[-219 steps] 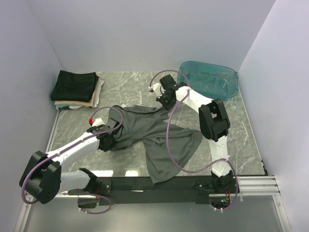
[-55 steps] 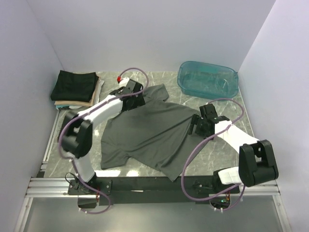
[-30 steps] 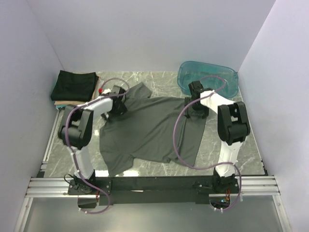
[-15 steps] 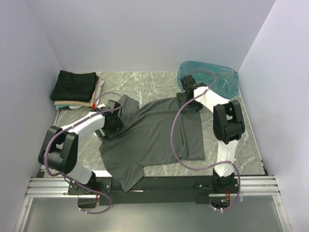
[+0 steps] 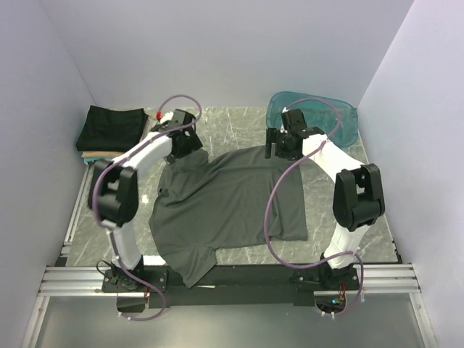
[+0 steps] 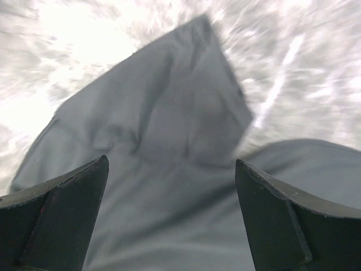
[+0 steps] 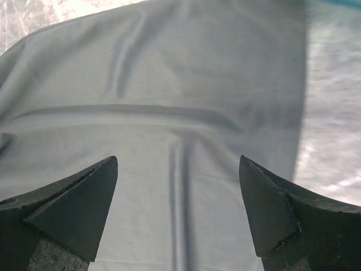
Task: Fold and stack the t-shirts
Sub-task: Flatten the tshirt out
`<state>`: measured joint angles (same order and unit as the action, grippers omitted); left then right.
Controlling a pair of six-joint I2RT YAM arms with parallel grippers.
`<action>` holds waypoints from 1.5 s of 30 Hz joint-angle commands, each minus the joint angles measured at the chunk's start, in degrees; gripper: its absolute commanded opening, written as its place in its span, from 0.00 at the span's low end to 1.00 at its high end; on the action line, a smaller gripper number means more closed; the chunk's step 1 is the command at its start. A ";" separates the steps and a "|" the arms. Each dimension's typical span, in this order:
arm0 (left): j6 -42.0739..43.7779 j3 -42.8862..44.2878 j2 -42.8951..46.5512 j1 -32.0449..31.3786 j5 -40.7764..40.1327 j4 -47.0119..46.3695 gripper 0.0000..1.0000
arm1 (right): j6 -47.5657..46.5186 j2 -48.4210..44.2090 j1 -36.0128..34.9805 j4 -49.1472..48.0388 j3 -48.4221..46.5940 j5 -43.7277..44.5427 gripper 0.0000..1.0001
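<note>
A dark charcoal-grey t-shirt [image 5: 232, 199] lies spread flat on the marble table, with its bottom corner hanging over the front edge. My left gripper [image 5: 184, 145] is open and empty above the shirt's far left sleeve; in the left wrist view [image 6: 170, 161] the sleeve [image 6: 169, 113] lies under its parted jaws. My right gripper [image 5: 280, 145] is open and empty above the shirt's far right edge; the right wrist view [image 7: 178, 158] shows smooth grey cloth [image 7: 180, 84] between its jaws. A stack of folded shirts [image 5: 112, 130], black on top with tan and cream below, sits at the far left.
A translucent teal plastic tub [image 5: 322, 119] stands at the far right corner, just behind the right arm, and a sliver of it shows in the right wrist view [image 7: 338, 2]. Purple walls close in the table on three sides. A black rail [image 5: 246, 275] runs along the front edge.
My left gripper has moved away from the near left shoulder to the far left sleeve. The right gripper shifted slightly right at the far edge. The shirt lies about as before.
</note>
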<state>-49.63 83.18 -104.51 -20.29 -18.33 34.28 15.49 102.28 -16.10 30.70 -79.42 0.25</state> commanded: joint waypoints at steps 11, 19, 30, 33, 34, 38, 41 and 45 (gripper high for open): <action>6.73 8.23 -16.24 2.36 3.12 -0.44 0.99 | 2.36 7.57 2.47 -3.10 1.37 -7.19 0.94; 7.88 15.60 -23.80 5.35 2.33 2.37 0.99 | 0.69 13.90 3.26 1.90 -2.93 -3.85 0.95; 11.21 36.07 -35.67 9.13 4.17 5.88 0.99 | -2.21 23.84 4.14 10.78 -20.24 -2.10 0.94; 13.50 38.89 -37.61 10.27 7.85 3.61 0.99 | -2.92 26.04 4.15 12.72 -24.72 -0.78 0.95; 14.46 39.34 -38.05 10.45 8.30 2.99 0.99 | -3.27 26.65 4.23 13.42 -26.21 -0.43 0.95; 16.75 41.01 -38.05 10.54 10.15 -0.61 0.99 | -4.15 27.18 4.41 13.95 -28.68 -0.34 0.95; 18.16 42.15 -37.35 10.54 12.08 -1.68 0.99 | -4.85 26.66 4.50 14.21 -30.18 -0.77 0.95; 18.34 41.72 -34.37 10.45 13.58 -2.47 0.99 | -5.99 22.89 4.32 13.78 -30.45 -1.39 0.95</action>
<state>-33.10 123.17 -141.23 -9.74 -7.88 33.76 11.44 128.60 -12.16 44.25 -107.63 -1.10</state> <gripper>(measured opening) 0.995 0.946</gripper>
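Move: Both open hands hover about 11 cm over the grey t-shirt. From the left hand, the shirt's far left sleeve lies some 3 cm ahead, 1 cm to the right and 11 cm below, with the stack of folded shirts about 14 cm ahead and 33 cm to the left, its top roughly 7 cm lower. From the right hand, the shirt's far right corner is about 8 cm ahead, 5 cm to the right and 10 cm below, and the teal bin's middle is some 19 cm ahead and 15 cm to the right. The left hand drops some 8 cm onto the bunched cloth at the far left sleeve, its open fingers tipping down about 10 degrees, then pushes the cloth forward about 15 cm, drifting a little left while the fingers level back. The right hand sinks more slowly by about the same amount onto the cloth near the far right corner, tipping down too, then slides forward some 7 cm towards the bin's near rim, rising slightly at the end with its fingers still open. ##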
